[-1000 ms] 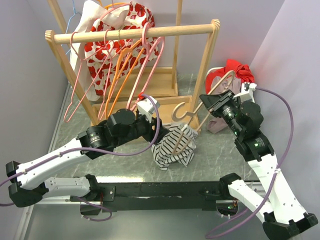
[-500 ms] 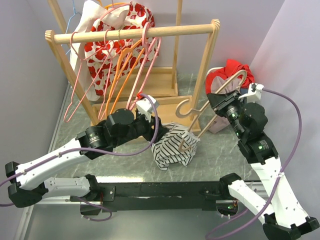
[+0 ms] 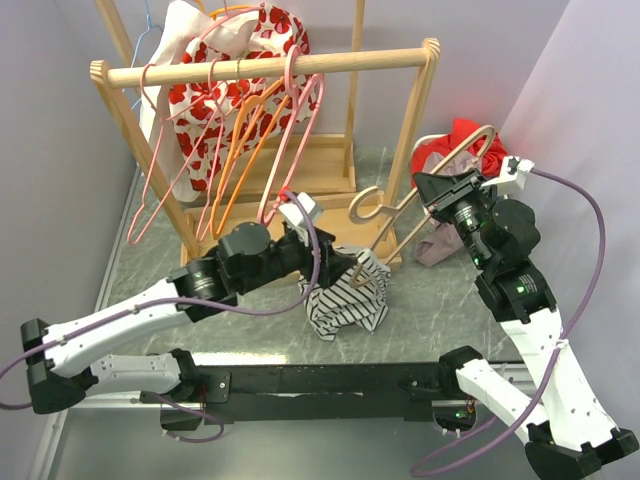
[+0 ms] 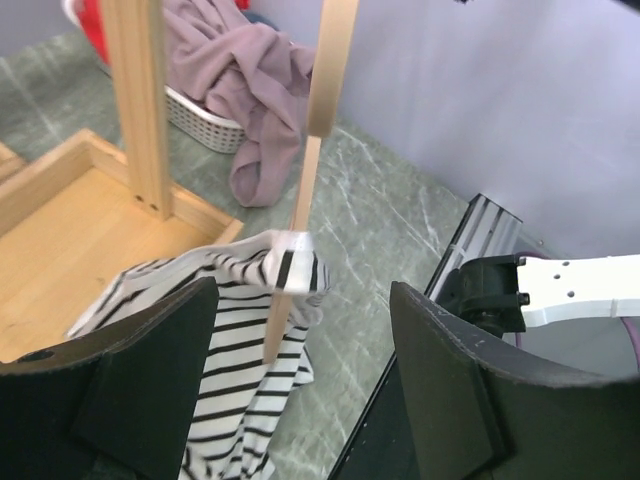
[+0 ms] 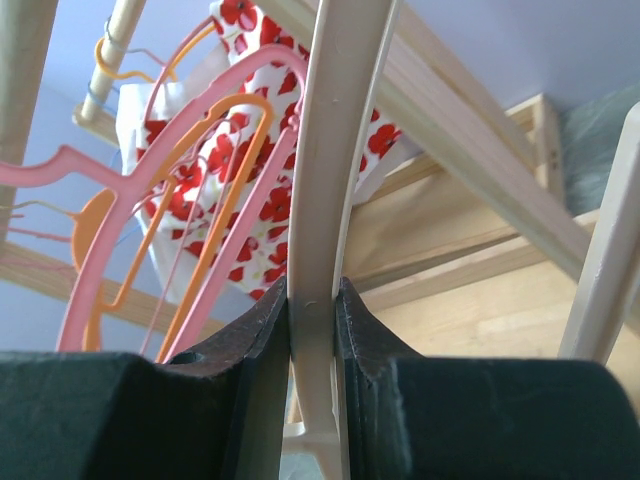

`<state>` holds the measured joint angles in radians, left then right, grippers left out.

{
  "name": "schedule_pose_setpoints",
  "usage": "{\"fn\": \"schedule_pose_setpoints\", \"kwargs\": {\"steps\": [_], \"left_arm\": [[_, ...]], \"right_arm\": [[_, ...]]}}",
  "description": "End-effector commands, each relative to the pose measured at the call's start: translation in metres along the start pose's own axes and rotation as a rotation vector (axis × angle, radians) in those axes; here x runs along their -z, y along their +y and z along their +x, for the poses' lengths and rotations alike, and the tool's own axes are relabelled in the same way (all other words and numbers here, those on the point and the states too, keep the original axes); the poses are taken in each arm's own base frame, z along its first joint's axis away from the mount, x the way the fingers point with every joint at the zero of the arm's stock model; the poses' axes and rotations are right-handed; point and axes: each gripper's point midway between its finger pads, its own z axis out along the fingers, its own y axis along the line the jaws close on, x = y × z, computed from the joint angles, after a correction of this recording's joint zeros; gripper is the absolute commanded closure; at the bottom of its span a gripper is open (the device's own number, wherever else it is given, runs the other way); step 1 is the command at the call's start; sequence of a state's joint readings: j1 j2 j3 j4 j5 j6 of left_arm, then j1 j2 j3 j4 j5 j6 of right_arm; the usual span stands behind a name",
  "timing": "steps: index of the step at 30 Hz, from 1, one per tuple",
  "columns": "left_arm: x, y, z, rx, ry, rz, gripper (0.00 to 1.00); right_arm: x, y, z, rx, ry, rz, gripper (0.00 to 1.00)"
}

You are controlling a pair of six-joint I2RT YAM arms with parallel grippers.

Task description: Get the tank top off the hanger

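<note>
The striped tank top (image 3: 345, 300) hangs over the table, with one strap still looped over the low end of the beige hanger (image 3: 472, 142). My right gripper (image 3: 430, 200) is shut on the hanger's arm (image 5: 320, 180) and holds it tilted above the table; its jaws (image 5: 313, 290) press both sides. My left gripper (image 3: 318, 262) sits at the tank top and is open. In the left wrist view the tank top (image 4: 230, 330) and the hanger's tip (image 4: 285, 300) lie between the spread fingers (image 4: 450, 380), touching neither.
A wooden clothes rack (image 3: 270, 68) stands behind, carrying pink and orange hangers (image 3: 235, 150) and a red-flowered garment (image 3: 200, 100). A white basket (image 4: 200, 110) with mauve and red clothes (image 3: 470, 140) sits at the back right, by the rack's post (image 4: 135, 100).
My right gripper has lifted the hanger up and to the right, with one strap of the tank top still on it. My left gripper has opened wider and shifted slightly right.
</note>
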<state>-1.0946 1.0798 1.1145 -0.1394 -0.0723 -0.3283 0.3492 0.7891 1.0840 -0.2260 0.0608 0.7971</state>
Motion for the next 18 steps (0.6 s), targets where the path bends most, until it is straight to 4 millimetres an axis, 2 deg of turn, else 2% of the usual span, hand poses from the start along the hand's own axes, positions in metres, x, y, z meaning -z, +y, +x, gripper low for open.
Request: {"fn": "schedule_pose_setpoints", "kwargs": {"steps": [1,3,5,9,11,12,14,15,18], "left_arm": [[-0.024,-0.014,0.007,0.041,-0.076,0.094,0.24],[-0.032,-0.016,0.022,0.049,-0.041,0.115,0.29],[-0.037,-0.018,0.027,0.064,-0.023,0.126,0.33],[-0.043,-0.014,0.035,0.075,0.014,0.1,0.57],[-0.043,-0.015,0.033,0.08,-0.005,0.104,0.65],[-0.041,-0.013,0.033,0.082,-0.009,0.097,0.74],[-0.041,-0.012,0.031,0.083,-0.014,0.089,0.84],[-0.04,-0.012,0.031,0.082,-0.01,0.088,0.97],[-0.039,-0.012,0.03,0.084,-0.009,0.086,0.99]], "right_arm": [[0.002,0.029,-0.01,-0.096,-0.025,-0.119,1.0],[0.002,0.034,-0.013,-0.106,-0.032,-0.131,1.0],[0.003,0.036,-0.015,-0.103,-0.034,-0.133,1.0],[0.004,0.037,-0.018,-0.097,-0.043,-0.134,1.0],[0.003,0.037,-0.017,-0.1,-0.039,-0.135,1.0],[0.003,0.036,-0.017,-0.101,-0.039,-0.137,1.0],[0.003,0.036,-0.016,-0.102,-0.041,-0.136,1.0],[0.003,0.035,-0.016,-0.1,-0.04,-0.134,1.0],[0.001,0.033,-0.013,-0.099,-0.031,-0.129,1.0]]}}
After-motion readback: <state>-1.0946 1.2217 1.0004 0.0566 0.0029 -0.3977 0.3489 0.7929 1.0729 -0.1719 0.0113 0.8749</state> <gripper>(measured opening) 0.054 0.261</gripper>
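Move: Below and to the right of the left hand, the tank top's strap bunches round the low end of the wooden hanger: about 5 cm right, 1 cm ahead and 7 cm down. The tank top's body hangs some 3 cm right, 4 cm back and 16 cm down, and the rack post's foot stands some 15 cm right, 9 cm ahead and 26 cm down. From the right hand, the strap is about 14 cm left, 13 cm back and 12 cm lower. Dropping some 6 cm and shifting about 4 cm right, the left hand brings its open fingers onto the bunched strap at the hanger's low end, then shuts them almost fully, pinching the strap's lower edge. The right hand keeps its grip on the hanger, easing about 1 cm left and up with a slight roll. ##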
